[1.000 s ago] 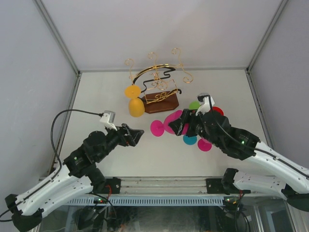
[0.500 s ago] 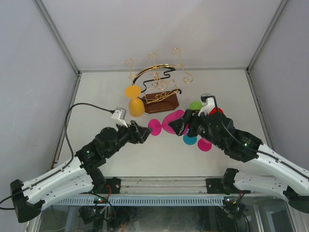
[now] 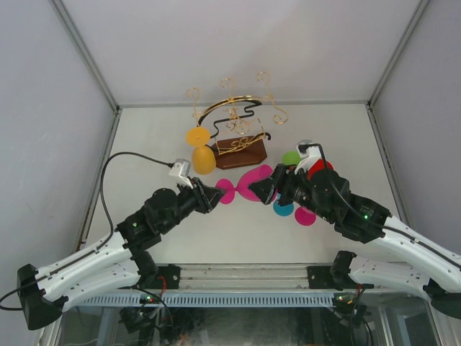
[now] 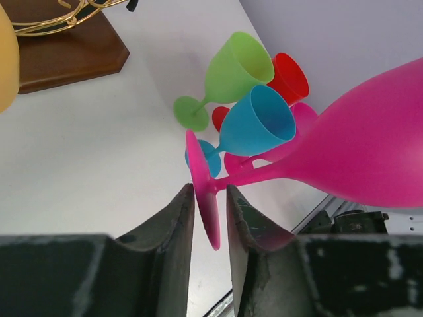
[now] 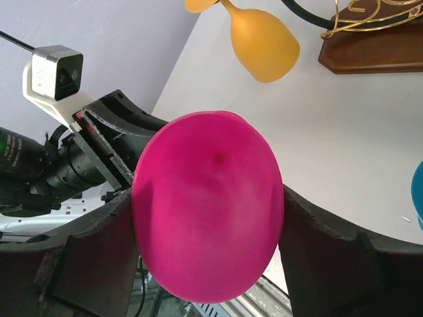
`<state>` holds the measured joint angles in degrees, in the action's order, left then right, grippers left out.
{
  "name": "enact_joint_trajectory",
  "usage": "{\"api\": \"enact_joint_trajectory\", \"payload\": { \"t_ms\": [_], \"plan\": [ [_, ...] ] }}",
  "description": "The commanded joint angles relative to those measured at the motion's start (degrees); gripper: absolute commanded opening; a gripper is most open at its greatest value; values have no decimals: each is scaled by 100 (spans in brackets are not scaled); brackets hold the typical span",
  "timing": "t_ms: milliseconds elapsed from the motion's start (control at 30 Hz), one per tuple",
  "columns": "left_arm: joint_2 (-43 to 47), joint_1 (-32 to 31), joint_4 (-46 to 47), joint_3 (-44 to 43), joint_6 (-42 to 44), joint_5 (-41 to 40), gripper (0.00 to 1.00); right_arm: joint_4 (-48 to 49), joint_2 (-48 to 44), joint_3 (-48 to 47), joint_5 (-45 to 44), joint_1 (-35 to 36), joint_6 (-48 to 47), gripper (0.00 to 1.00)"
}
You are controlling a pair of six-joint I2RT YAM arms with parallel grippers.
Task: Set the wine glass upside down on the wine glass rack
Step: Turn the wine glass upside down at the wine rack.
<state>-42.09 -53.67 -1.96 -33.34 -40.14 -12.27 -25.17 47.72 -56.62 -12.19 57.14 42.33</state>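
Observation:
A pink wine glass (image 3: 256, 184) lies level in the air between my two arms. My right gripper (image 5: 208, 198) is shut on its bowl (image 5: 208, 205), one finger on each side. The glass's foot (image 4: 206, 198) stands edge-on between the fingers of my left gripper (image 4: 208, 191), which are still closing in on it, with a gap left. In the top view the left gripper (image 3: 215, 194) meets the foot just left of the right gripper (image 3: 268, 189). The wine glass rack (image 3: 238, 130), gold wire on a brown wooden base (image 4: 66, 56), stands behind them.
A yellow glass (image 3: 203, 158) hangs upside down on the rack's left side. Green (image 4: 231, 69), blue (image 4: 254, 125) and red (image 4: 287, 76) glasses and another pink one stand upright in a cluster under the right arm, right of the rack.
My left arm has reached forward and right to the pink glass's foot, and its jaws have narrowed from wide open around the foot. The right gripper has kept its hold on the bowl.

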Motion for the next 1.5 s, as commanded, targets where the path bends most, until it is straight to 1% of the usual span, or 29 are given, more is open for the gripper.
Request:
{"api": "enact_joint_trajectory", "payload": {
  "t_ms": [0,100,200,233,333,400,500,567,633,700,833,1000,1067,1200,1233,1333,1467],
  "plan": [
    [68,-30,275,-182,-65,-2,25,420,-70,-31,111,57,-11,47],
    [82,-30,258,-175,-69,-5,15,400,-84,-32,78,92,-35,48],
    [82,-30,237,-166,-81,-27,2,375,-87,-32,63,95,-77,48],
    [91,-30,221,-164,-82,-39,0,377,-88,-30,71,103,-88,48],
    [148,-30,126,-162,-63,-97,0,332,-93,-32,116,104,-164,51],
    [215,-30,68,-162,-11,-155,0,295,-112,-29,152,106,-225,56],
    [315,-30,-46,-189,78,-232,0,184,-180,-28,155,104,-287,69],
    [366,-30,-144,-211,135,-305,0,114,-237,-32,201,96,-353,80],
    [406,-30,-258,-238,213,-395,0,75,-290,-33,330,90,-437,86],
    [470,-30,-361,-243,346,-476,0,15,-343,-33,480,60,-516,90],
    [600,-26,-524,-211,515,-629,0,-128,-499,-29,632,-1,-642,94],
    [688,-21,-839,-224,929,-683,0,-269,-797,-33,692,-78,-884,94],
    [705,-29,-997,-324,1232,-593,0,-400,-916,-33,470,-75,-1055,95],
    [769,-30,-1443,-579,1680,-673,0,-622,-1147,-7,-213,-96,-1434,96],
    [785,-30,-1523,-638,1811,-682,0,-663,-1199,-1,-322,-90,-1648,96],
    [770,-73,-1701,-829,2274,-604,0,-787,-1285,2,-430,-91,-2196,97],
    [708,-239,-1783,-1018,2844,-445,0,-849,-1341,-3,-630,-90,-2623,97]
  ]
}}
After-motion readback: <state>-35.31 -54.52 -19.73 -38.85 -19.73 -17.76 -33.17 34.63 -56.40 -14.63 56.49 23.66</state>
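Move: The pink wine glass lies on its side between the hands, its middle about 7 cm right of the left hand, 2 cm ahead and 3 cm above. The orange glass hangs some 17 cm ahead of the left hand, 5 cm left and 6 lower; the rack is about 23 cm ahead, 6 right, 8 lower. From the right hand, the pink glass's middle is level fore and aft, 6 cm left, 3 lower; the blue glass is roughly 3 cm ahead, 7 right and 18 lower. The left fingers, already either side of the pink glass's foot, shut and pinch the disc while the right hand still holds the bowl, and the left hand lifts it a centimetre or two. The right fingers then open wide and come off the bowl, that hand easing back 2–3 cm before swinging about 6 cm right and 2 cm up, as the left hand carries the glass about 5 cm left, dips and recovers, and rolls some 20 degrees with its left side rising. ##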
